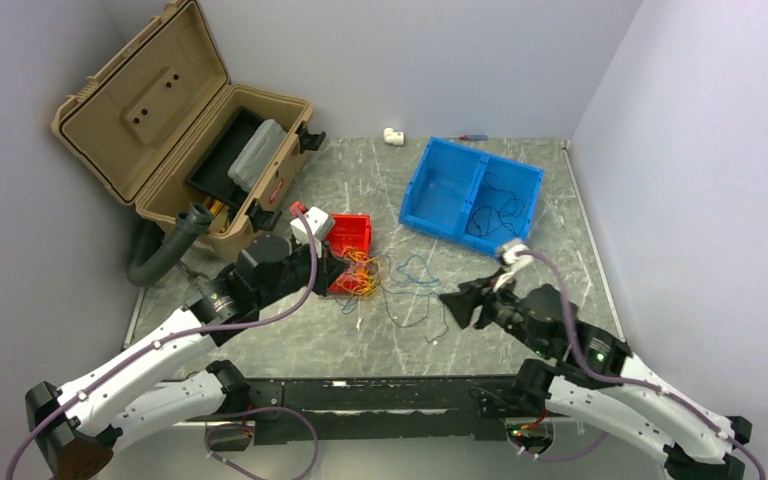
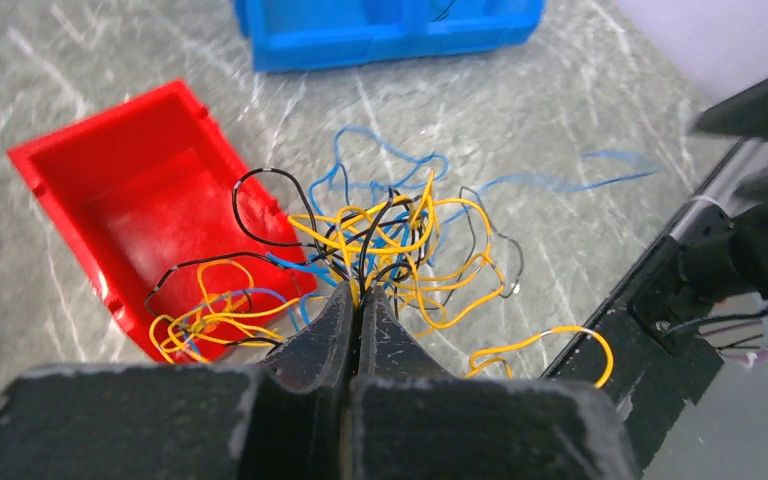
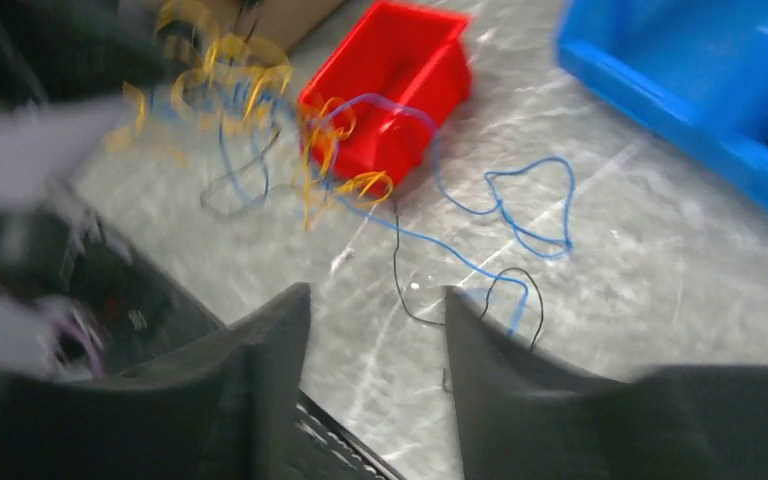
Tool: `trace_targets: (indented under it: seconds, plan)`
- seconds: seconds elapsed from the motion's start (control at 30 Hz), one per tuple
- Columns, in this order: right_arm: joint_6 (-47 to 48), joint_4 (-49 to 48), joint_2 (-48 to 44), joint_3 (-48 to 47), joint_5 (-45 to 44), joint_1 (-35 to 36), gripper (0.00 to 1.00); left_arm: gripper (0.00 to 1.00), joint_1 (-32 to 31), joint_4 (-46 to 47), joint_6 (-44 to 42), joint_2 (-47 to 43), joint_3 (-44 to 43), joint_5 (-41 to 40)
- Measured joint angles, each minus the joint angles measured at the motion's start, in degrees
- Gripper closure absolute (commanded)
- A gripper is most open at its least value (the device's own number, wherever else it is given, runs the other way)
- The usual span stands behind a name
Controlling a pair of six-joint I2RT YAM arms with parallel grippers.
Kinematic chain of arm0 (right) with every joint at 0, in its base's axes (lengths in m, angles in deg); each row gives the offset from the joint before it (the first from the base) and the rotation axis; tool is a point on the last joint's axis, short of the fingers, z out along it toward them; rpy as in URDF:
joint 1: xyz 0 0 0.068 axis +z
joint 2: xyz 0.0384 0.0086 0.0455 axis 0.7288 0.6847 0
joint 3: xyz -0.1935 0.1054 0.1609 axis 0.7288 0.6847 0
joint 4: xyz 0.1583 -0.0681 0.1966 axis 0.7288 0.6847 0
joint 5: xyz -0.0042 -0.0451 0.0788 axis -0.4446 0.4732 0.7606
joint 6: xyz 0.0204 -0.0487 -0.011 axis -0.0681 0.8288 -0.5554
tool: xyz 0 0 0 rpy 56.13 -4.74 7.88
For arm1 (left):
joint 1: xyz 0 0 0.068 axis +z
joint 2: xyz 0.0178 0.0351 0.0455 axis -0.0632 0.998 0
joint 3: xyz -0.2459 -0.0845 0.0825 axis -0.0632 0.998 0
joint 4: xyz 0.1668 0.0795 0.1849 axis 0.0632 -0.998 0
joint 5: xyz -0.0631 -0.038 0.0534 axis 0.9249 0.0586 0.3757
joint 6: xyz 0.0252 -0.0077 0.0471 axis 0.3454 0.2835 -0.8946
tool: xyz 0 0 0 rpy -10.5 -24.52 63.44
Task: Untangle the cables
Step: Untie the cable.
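The cables [image 1: 370,275] are a tangle of thin yellow, blue and black wires beside the small red bin [image 1: 351,240]. In the left wrist view the cables [image 2: 380,240] spread over the table and the red bin's [image 2: 130,190] near edge. My left gripper [image 2: 360,295] is shut on yellow and black strands of the tangle; it also shows in the top view [image 1: 345,272]. My right gripper [image 3: 375,295] is open and empty above the table, right of the tangle [image 1: 457,303]. Loose blue and black wires [image 3: 500,240] lie just ahead of it.
A blue two-compartment bin [image 1: 470,188] at the back right holds a dark wire. An open tan toolbox [image 1: 190,140] stands at the back left with a grey elbow pipe [image 1: 165,250] before it. A white fitting [image 1: 393,135] lies at the far edge.
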Motion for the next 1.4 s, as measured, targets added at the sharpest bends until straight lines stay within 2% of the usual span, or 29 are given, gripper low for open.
trace_targets:
  seconds: [0.03,0.13,0.27,0.5,0.7,0.83,1.1,1.4]
  plan:
    - [1.55,-1.62,2.32,-0.02,4.07,0.00,0.25,0.99,0.00,0.00,-0.85,0.17,-0.92,1.29]
    - [5.84,-4.63,9.88,-0.07,11.87,0.02,0.24,0.97,0.00,0.02,-3.10,0.72,-3.50,5.20]
    - [9.03,-7.30,16.92,-0.11,12.76,0.04,0.23,0.96,0.00,-0.24,-5.22,1.73,-6.01,10.29]
    - [13.64,-17.05,20.06,-0.09,13.81,-3.06,0.22,0.95,0.00,-3.37,-7.43,2.21,-6.82,15.87]
    - [14.08,-23.15,20.98,0.74,23.08,-19.78,0.23,0.96,0.00,-8.24,-9.07,2.10,-8.59,16.35]
    - [14.03,-26.16,22.71,1.92,29.79,-26.62,0.21,0.97,0.00,-10.51,-9.81,2.08,-9.49,16.33]
    - [13.66,-35.01,32.11,6.29,38.49,-27.12,0.21,0.97,0.00,-13.29,-10.10,0.96,-9.46,16.11]
    - [17.18,-39.56,43.47,5.29,46.45,-26.32,0.26,0.98,0.00,-13.27,-10.08,0.11,-9.44,16.09]
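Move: The blue cable loop on the table lies about 14 cm ahead of the empty right hand, 8 cm to its left and 19 cm below. The tangle held by the left hand is some 7 cm ahead and 23 cm left of the right hand, the red bin about 20 cm ahead and 28 cm left. From the left hand the loop lies roughly 20 cm right, 4 cm ahead, 18 cm below. Right opens wide, going left, 9 cm forward, then down-left towards the blue loop; left, gripping the tangle, backs 5 cm. ##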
